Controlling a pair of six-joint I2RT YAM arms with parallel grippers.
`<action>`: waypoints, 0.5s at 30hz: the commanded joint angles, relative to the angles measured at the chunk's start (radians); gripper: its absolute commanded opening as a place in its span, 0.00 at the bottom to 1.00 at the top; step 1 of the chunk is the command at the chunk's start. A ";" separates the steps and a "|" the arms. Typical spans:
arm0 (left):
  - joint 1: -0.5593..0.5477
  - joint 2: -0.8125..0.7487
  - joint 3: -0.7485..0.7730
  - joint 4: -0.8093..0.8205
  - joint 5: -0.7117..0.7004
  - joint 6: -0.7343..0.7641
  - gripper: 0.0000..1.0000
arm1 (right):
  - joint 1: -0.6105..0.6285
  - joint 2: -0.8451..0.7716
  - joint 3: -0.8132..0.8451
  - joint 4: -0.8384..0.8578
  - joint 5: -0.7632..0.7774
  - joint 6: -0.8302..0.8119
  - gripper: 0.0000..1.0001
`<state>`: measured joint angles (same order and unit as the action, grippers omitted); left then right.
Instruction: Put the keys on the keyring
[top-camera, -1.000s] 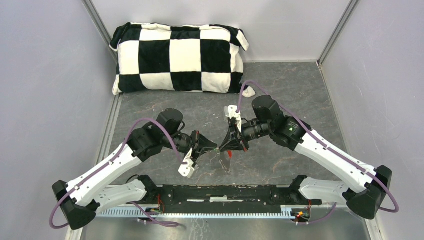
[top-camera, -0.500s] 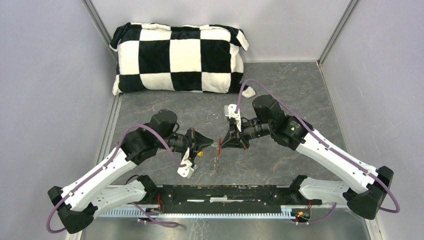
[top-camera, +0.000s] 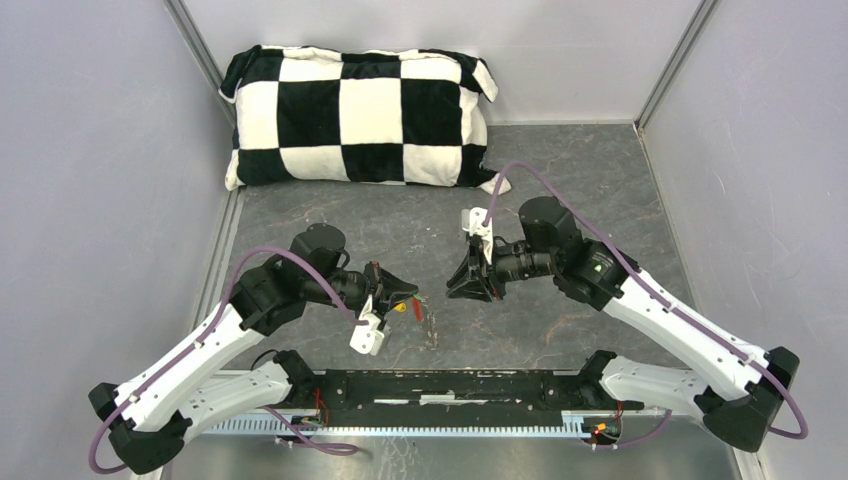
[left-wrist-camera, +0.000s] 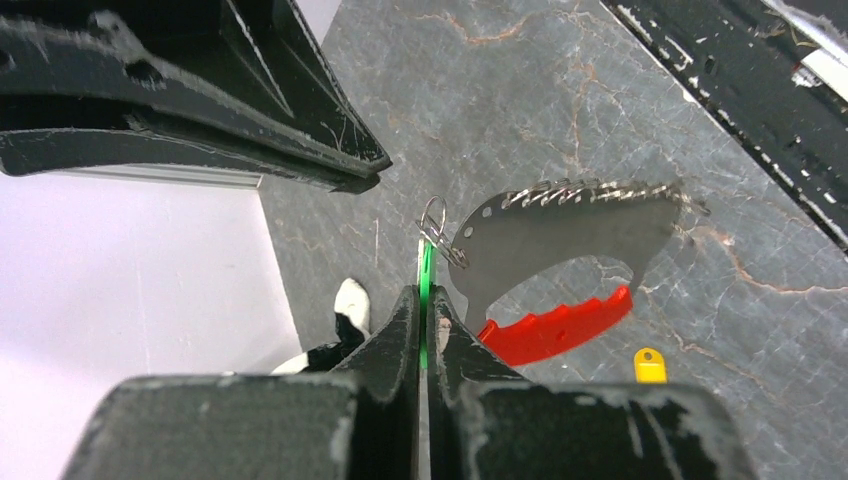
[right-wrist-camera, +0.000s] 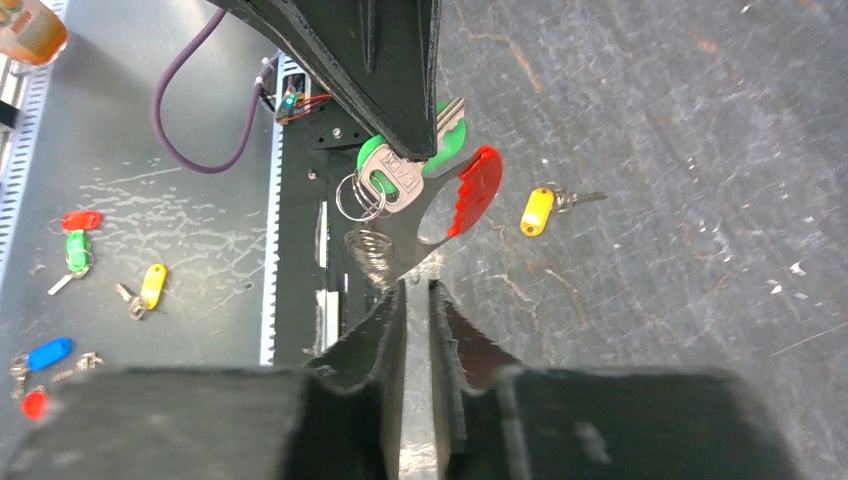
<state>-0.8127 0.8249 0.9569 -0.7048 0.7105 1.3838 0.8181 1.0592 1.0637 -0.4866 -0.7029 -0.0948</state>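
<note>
My left gripper (left-wrist-camera: 424, 300) is shut on the green key (left-wrist-camera: 425, 275), seen edge-on between its fingertips. The keyring (left-wrist-camera: 433, 214), a small wire loop, sits at the key's tip, and a key with a red tag (left-wrist-camera: 556, 330) hangs from it. The right wrist view shows the green key (right-wrist-camera: 378, 172), keyring (right-wrist-camera: 358, 196) and red tag (right-wrist-camera: 476, 188) hanging below the left fingers (right-wrist-camera: 385, 80). My right gripper (right-wrist-camera: 418, 292) stands a little open, empty, just short of the red-tagged key. The yellow key (right-wrist-camera: 538, 211) lies on the table. From above, the left gripper (top-camera: 410, 296) and right gripper (top-camera: 452, 285) face each other.
A checkered pillow (top-camera: 358, 118) lies at the back of the grey table (top-camera: 560, 190). Several spare tagged keys (right-wrist-camera: 78, 240) lie on the steel surface near the arms' black base rail (top-camera: 450, 385). Grey walls close in both sides.
My right gripper has opened, let go of the red-tagged piece and drawn back to the right. My left arm has pulled back left with the green key, the keyring hanging from it.
</note>
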 joint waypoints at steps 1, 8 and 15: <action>0.003 -0.005 0.025 0.098 0.037 -0.186 0.02 | -0.001 -0.078 -0.079 0.184 -0.007 0.070 0.33; 0.003 -0.013 0.024 0.111 0.041 -0.204 0.02 | 0.000 -0.163 -0.237 0.373 0.008 0.176 0.80; 0.003 0.013 0.043 0.111 0.019 -0.228 0.02 | 0.049 -0.224 -0.344 0.524 0.178 0.237 0.98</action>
<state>-0.8131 0.8268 0.9569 -0.6472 0.7162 1.2190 0.8288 0.8558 0.7364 -0.1169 -0.6437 0.0906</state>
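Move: Hanging from the ring of the green key pinched in the left fingers, the keyring plate has its middle about 5 cm left of the right hand, 1 cm back and 8 cm lower. The green key itself is some 6 cm to the right hand's left, at its height and level with it. The yellow key lies on the table some 12 cm left, 7 cm ahead and 25 cm below. From the left hand, the plate's middle is 2 cm right, 1 cm back and 8 cm below. Opening wide from about a quarter open, the right hand, already free of the key, sinks nearly 2 cm in the gap beside the hanging plate while easing about a centimetre back, its left-pointing fingers tipping up by some 10 degrees. The left hand keeps its pinch on the green key, almost in place, rolling slightly about its fingers. ##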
